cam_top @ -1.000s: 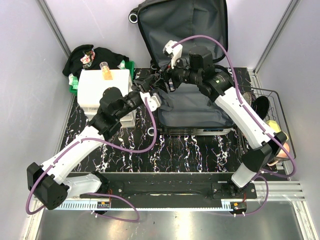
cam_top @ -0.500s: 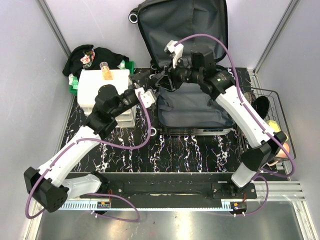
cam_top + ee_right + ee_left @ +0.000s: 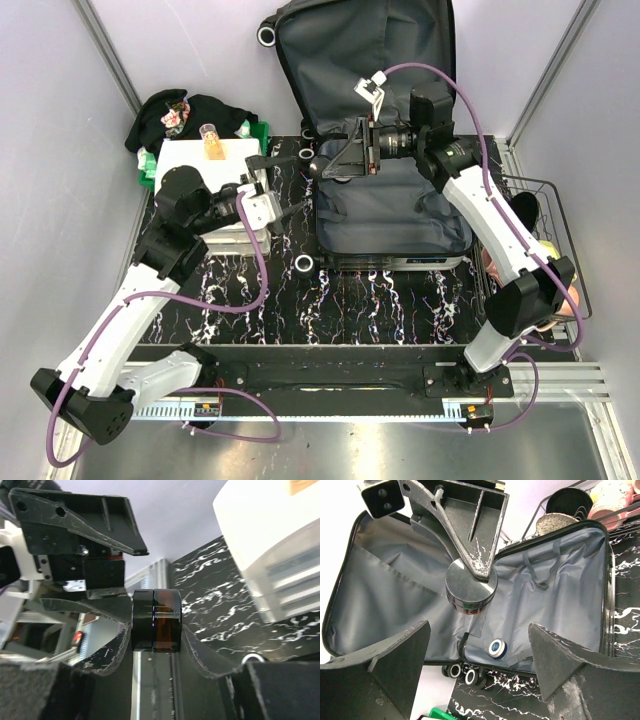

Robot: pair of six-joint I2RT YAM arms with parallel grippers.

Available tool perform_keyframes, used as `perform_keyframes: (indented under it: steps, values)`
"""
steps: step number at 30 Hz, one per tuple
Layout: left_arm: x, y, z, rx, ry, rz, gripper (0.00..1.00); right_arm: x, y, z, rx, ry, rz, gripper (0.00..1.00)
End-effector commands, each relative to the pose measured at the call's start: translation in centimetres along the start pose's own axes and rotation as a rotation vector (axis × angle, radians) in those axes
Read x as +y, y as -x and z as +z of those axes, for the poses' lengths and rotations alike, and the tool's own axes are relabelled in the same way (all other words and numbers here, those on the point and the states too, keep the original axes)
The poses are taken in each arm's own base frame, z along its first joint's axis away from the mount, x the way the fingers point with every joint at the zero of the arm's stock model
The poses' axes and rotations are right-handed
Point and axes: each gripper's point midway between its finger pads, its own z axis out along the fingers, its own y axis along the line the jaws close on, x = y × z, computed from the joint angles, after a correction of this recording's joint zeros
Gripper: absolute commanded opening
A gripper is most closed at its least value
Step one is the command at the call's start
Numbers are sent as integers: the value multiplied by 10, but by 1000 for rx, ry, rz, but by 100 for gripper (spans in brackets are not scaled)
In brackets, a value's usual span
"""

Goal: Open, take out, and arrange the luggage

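The luggage (image 3: 390, 215) lies open on the table with its lid leaning on the back wall, and its grey lining (image 3: 560, 595) is in view. My right gripper (image 3: 322, 165) hangs over the luggage's left edge. It is shut on a small round jar (image 3: 156, 620) with a black lid and an amber body, which also shows in the left wrist view as the jar (image 3: 471, 591). My left gripper (image 3: 285, 185) stands open and empty, left of the luggage and facing the jar. A small blue-and-white tin (image 3: 496, 648) lies on the lining.
A white drawer unit (image 3: 200, 175) with a small bottle (image 3: 211, 142) on top stands at the left. Behind it are a green bin (image 3: 258, 130) and black clothes (image 3: 195, 112). A wire basket (image 3: 535, 215) holding items is at the right edge.
My right gripper has shut on the jar. The left gripper has opened wide and pulled back to the left, away from the luggage.
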Motion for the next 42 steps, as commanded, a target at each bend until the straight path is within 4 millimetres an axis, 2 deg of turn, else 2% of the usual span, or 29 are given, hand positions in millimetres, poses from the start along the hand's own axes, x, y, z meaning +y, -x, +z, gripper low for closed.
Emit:
perform_keyframes:
  steps: [1, 8, 13, 17, 23, 33, 34, 36, 37, 38, 40, 41, 42]
  values:
    - [-2, 27, 3, -91, -58, 15, 84, 41, 0, -1, 43, 187, 64, 0]
    - [-2, 33, 8, -116, -70, 11, 86, 52, -11, 10, 63, 207, 92, 0]
    - [-1, 36, 13, -118, -66, 17, 83, 49, -12, 15, 64, 190, 110, 0]
    - [1, 38, 16, -114, -56, 21, 73, 50, -14, 18, 70, 183, 111, 0]
    - [3, 36, 20, -100, -42, 43, 70, 50, -16, 21, 76, 179, 109, 0]
    - [4, 33, 22, -79, -47, 27, 42, 49, -16, 22, 73, 172, 99, 1]
    - [3, 34, 21, -78, -46, 21, 39, 48, -15, 22, 69, 164, 98, 10]
    - [7, 31, 19, -53, -18, -18, 27, 39, -11, 22, 47, 122, 95, 42]
    - [8, 32, 17, -44, -1, -76, 23, 36, -8, 21, 32, 99, 91, 68]
    - [8, 27, 14, -25, 13, -110, 12, 30, -4, 19, 14, 69, 94, 79]
    - [14, 19, 4, 17, 86, -216, 3, 12, 10, 11, -40, -9, 89, 97]
    - [18, 5, -4, 53, 130, -267, 0, 6, 16, 8, -60, -36, 89, 98]
    - [24, 2, -14, 66, 172, -304, 0, -3, 23, 3, -90, -79, 87, 98]
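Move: The right hand holds a dark-lidded round jar at its fingertips, and the open left gripper that is to take it waits about 3 cm back and 5 cm to its left, at the same height. From the left hand, the jar is some 3 cm ahead and 5 cm to the right, level. From the left hand too, a small blue-white tin in the case lies 7 cm ahead, 11 cm right, 33 cm below; the suitcase tub's middle is about 25 cm right, 1 cm back, 30 cm below. Back and a little left, the right hand brings the jar some 5 cm into the left gripper, turning about 10 degrees counter-clockwise and rolling about as much. The left hand reaches about 3 cm right to meet it and closes its fingers around the jar's sides. Only then does the right hand open wide, let go and start forward again, the left easing back left a centimetre with its grip kept. ##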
